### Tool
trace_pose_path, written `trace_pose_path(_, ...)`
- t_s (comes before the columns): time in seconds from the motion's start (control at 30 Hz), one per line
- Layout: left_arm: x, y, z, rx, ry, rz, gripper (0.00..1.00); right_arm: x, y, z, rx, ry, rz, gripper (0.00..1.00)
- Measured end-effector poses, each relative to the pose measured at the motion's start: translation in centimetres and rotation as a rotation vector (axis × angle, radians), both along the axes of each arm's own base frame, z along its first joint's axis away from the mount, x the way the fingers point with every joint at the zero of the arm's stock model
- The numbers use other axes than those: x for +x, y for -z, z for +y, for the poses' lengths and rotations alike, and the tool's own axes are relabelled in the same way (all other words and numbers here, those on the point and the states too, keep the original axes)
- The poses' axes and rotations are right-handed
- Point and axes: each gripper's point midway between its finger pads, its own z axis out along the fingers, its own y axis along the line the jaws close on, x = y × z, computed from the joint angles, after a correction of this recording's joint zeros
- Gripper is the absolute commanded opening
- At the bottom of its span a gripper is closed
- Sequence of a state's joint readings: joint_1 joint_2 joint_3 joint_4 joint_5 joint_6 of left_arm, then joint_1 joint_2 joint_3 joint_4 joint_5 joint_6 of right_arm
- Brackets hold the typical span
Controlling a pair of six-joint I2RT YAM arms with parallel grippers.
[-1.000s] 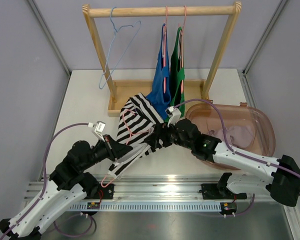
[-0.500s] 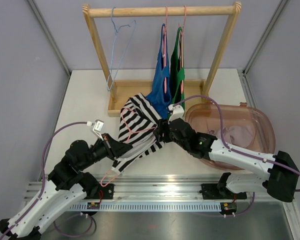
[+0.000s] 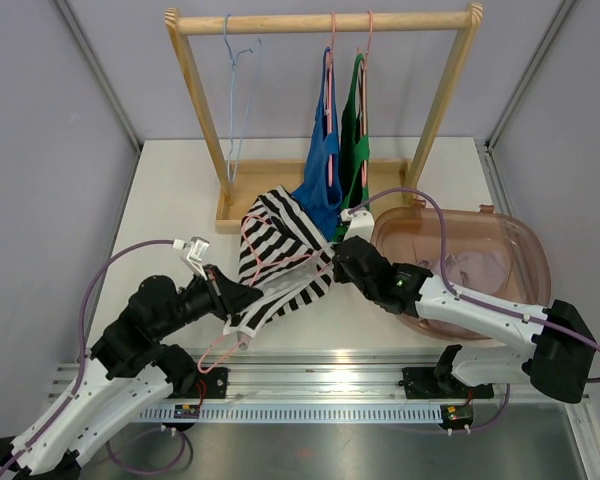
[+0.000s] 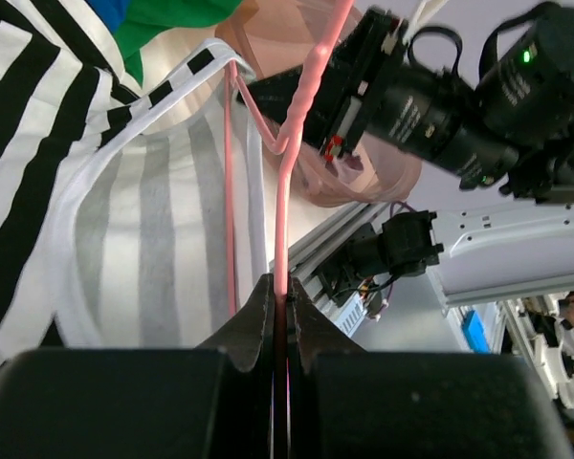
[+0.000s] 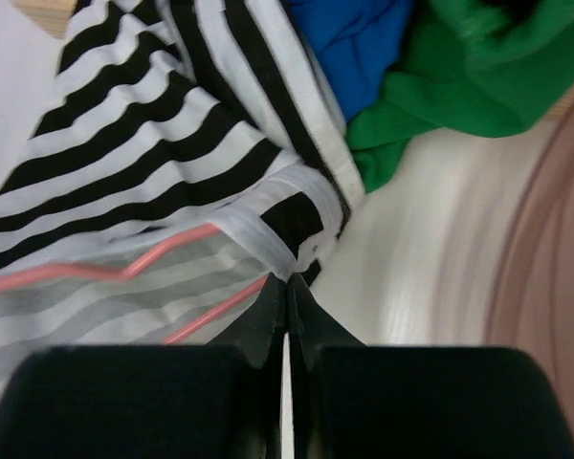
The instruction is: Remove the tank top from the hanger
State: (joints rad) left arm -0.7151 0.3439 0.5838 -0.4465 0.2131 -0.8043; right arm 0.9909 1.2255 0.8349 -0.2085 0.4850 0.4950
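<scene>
A black-and-white striped tank top (image 3: pixel 280 240) lies on the table in front of the rack, still threaded on a pink wire hanger (image 3: pixel 278 263). My left gripper (image 3: pixel 242 297) is shut on the hanger's wire (image 4: pixel 285 191), which runs straight up from between the jaws (image 4: pixel 280 287). The hanger's hook (image 3: pixel 216 355) points toward the near edge. My right gripper (image 3: pixel 332 262) is at the top's right side. It is shut on the white-trimmed edge of the tank top (image 5: pixel 268 244), just beside the pink wire (image 5: pixel 105 268). The fingertips (image 5: pixel 287 279) pinch only the fabric.
A wooden rack (image 3: pixel 320 20) stands at the back. It carries an empty light-blue hanger (image 3: pixel 232 90), a blue top (image 3: pixel 320 175) and a green top (image 3: pixel 356 150). A translucent pink tub (image 3: pixel 500 250) with cloth inside sits to the right, under my right arm.
My right gripper went from open to shut on the tank top's trimmed edge, shifting slightly down and right. The empty blue hanger has swung to hang straighter. The left gripper keeps hold of the hanger.
</scene>
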Motion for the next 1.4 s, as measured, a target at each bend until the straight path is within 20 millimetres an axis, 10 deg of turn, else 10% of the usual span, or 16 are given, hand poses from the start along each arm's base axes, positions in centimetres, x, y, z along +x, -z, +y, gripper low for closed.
trace_pose_path(0.33, -2.1, -1.6, 0.1, 0.041, 0.120, -0.094, 0.00, 3.1, -0.8, -4.8, -0.038, 0.154, 0.026, 0.00)
trace_pose_path(0.53, -2.4, -7.0, 1.8, -0.051, 0.057, -0.286, 0.00, -1.0, -4.2, -2.3, 0.182, -0.087, 0.038, 0.00)
trace_pose_path(1.07, 2.9, -24.4, -2.9, -0.234, 0.033, -0.918, 0.00, -17.4, -25.0, -1.0, 0.740, -0.862, -0.091, 0.00)
trace_pose_path(1.23, 2.2, -27.3, -3.8, -0.291, 0.070, -1.082, 0.00, -18.0, -28.3, -0.6, 0.766, -0.928, -0.117, 0.00)
trace_pose_path(1.4, 2.5, -27.5, -3.5, -0.267, 0.035, -1.149, 0.00, -14.8, -26.0, 0.5, 0.677, -0.808, -0.084, 0.00)
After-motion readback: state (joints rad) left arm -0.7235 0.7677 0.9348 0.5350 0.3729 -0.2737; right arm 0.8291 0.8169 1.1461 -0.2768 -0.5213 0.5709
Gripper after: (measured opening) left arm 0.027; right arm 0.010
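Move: The left hand holds the pink hanger; from it the shoulder of the striped tank top, pinched in the right fingers, is about 10 cm ahead, 17 cm to the right and 8 cm lower. From the right hand, the hanger's part in the left fingers is some 10 cm back, 17 cm left and 8 cm higher. The blue tank top's lower part hangs roughly 15 cm ahead and 3 cm left of the right hand, the green one's about 13 cm ahead and 4 cm right. Outward to the right and slightly forward, the right hand first draws the pinched shoulder about 5 cm past the hanger's end, then sweeps up some 26 cm and back towards the base, turning counter-clockwise. The left hand, after easing back, lifts the hanger about 27 cm and tips its fingers up some 65 degrees; both grips stay shut. ##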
